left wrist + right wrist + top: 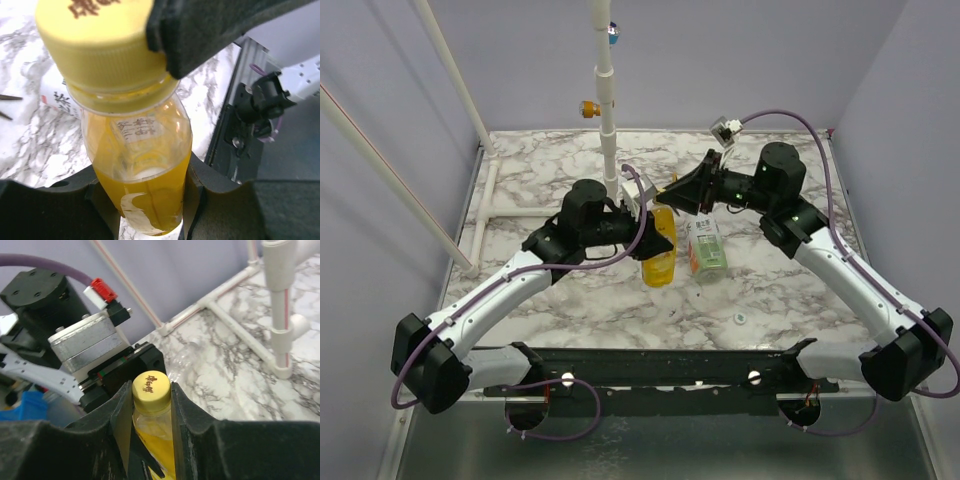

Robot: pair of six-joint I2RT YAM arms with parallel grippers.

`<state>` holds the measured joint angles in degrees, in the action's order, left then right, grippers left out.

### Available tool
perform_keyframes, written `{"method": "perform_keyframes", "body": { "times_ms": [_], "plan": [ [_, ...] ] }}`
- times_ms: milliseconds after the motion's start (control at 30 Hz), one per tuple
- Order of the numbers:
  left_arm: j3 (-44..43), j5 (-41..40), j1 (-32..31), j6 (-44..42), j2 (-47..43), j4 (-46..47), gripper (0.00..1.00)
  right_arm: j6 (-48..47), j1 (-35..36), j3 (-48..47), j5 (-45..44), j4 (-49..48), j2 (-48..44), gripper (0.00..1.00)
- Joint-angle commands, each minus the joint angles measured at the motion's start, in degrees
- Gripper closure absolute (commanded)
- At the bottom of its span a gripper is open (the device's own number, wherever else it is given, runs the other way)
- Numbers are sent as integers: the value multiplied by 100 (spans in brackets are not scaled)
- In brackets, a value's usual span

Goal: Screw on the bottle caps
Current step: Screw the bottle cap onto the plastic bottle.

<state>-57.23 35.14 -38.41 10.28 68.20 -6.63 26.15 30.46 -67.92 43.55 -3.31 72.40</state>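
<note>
The yellow bottle [660, 262] is held off the marble table by my left gripper [652, 238], which is shut round its body [142, 165]. In the left wrist view the bottle fills the gap between the left gripper's [145, 200] jaws. The yellow cap [151, 386] sits on the bottle's neck, and my right gripper [150, 396] is shut on it from both sides. From above, the right gripper [676, 192] meets the bottle's far end. The clear bottle with a green-and-white label [707, 248] lies on the table just right of it. A whitish cap [740, 319] lies alone near the front right.
A white pipe stand [607, 110] rises at the back centre, close behind both grippers, with its foot showing in the right wrist view [280, 315]. More white pipes [485, 215] run along the left side. A black rail [660, 365] borders the near edge.
</note>
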Motion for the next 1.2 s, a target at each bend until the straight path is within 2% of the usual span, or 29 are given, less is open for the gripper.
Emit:
{"method": "perform_keyframes", "body": {
  "times_ms": [0, 233, 567, 800, 1167],
  "plan": [
    [-330, -1630, 39, 57, 110, 70, 100, -373, 257, -241, -1181, 978, -104, 79],
    [-605, -2910, 35, 194, 363, 18, 100, -439, 828, -672, -2725, 1543, 227, 80],
    [-841, -3626, -17, 238, 637, -75, 100, -419, 1364, -1077, -3634, 1724, 629, 80],
    [-811, -3833, -17, 203, 715, -88, 100, -373, 1499, -1197, -3865, 1805, 730, 79],
    [-690, -3628, -22, 150, 687, -75, 100, -339, 1533, -1204, -4090, 1865, 602, 64]
  ]
}}
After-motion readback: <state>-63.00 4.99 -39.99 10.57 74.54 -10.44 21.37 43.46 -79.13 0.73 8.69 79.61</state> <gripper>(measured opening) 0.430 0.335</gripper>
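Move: The left fingers hold the yellow bottle, its cap roughly 10 cm above and 4 cm ahead of that hand. The cap is already pinched in the right fingers, the bottle's middle some 9 cm below and 4 cm back from the right hand, neither being off to the side. From the right hand, the green bottle lies on the table about 14 cm ahead and 10 cm right, the pliers about 30 cm straight ahead, both over 30 cm down. Both hands swing forward together, the left about 8 cm and the right about 6 cm, each drifting a couple of centimetres left and the left hand sinking some 2 cm, before easing to a stop. As they go they twist against each other: the left keeps its grip on the yellow bottle and turns it nearly 30 degrees counter-clockwise, while the right keeps the cap pinched and turns it nearly 30 degrees clockwise to screw it on. ##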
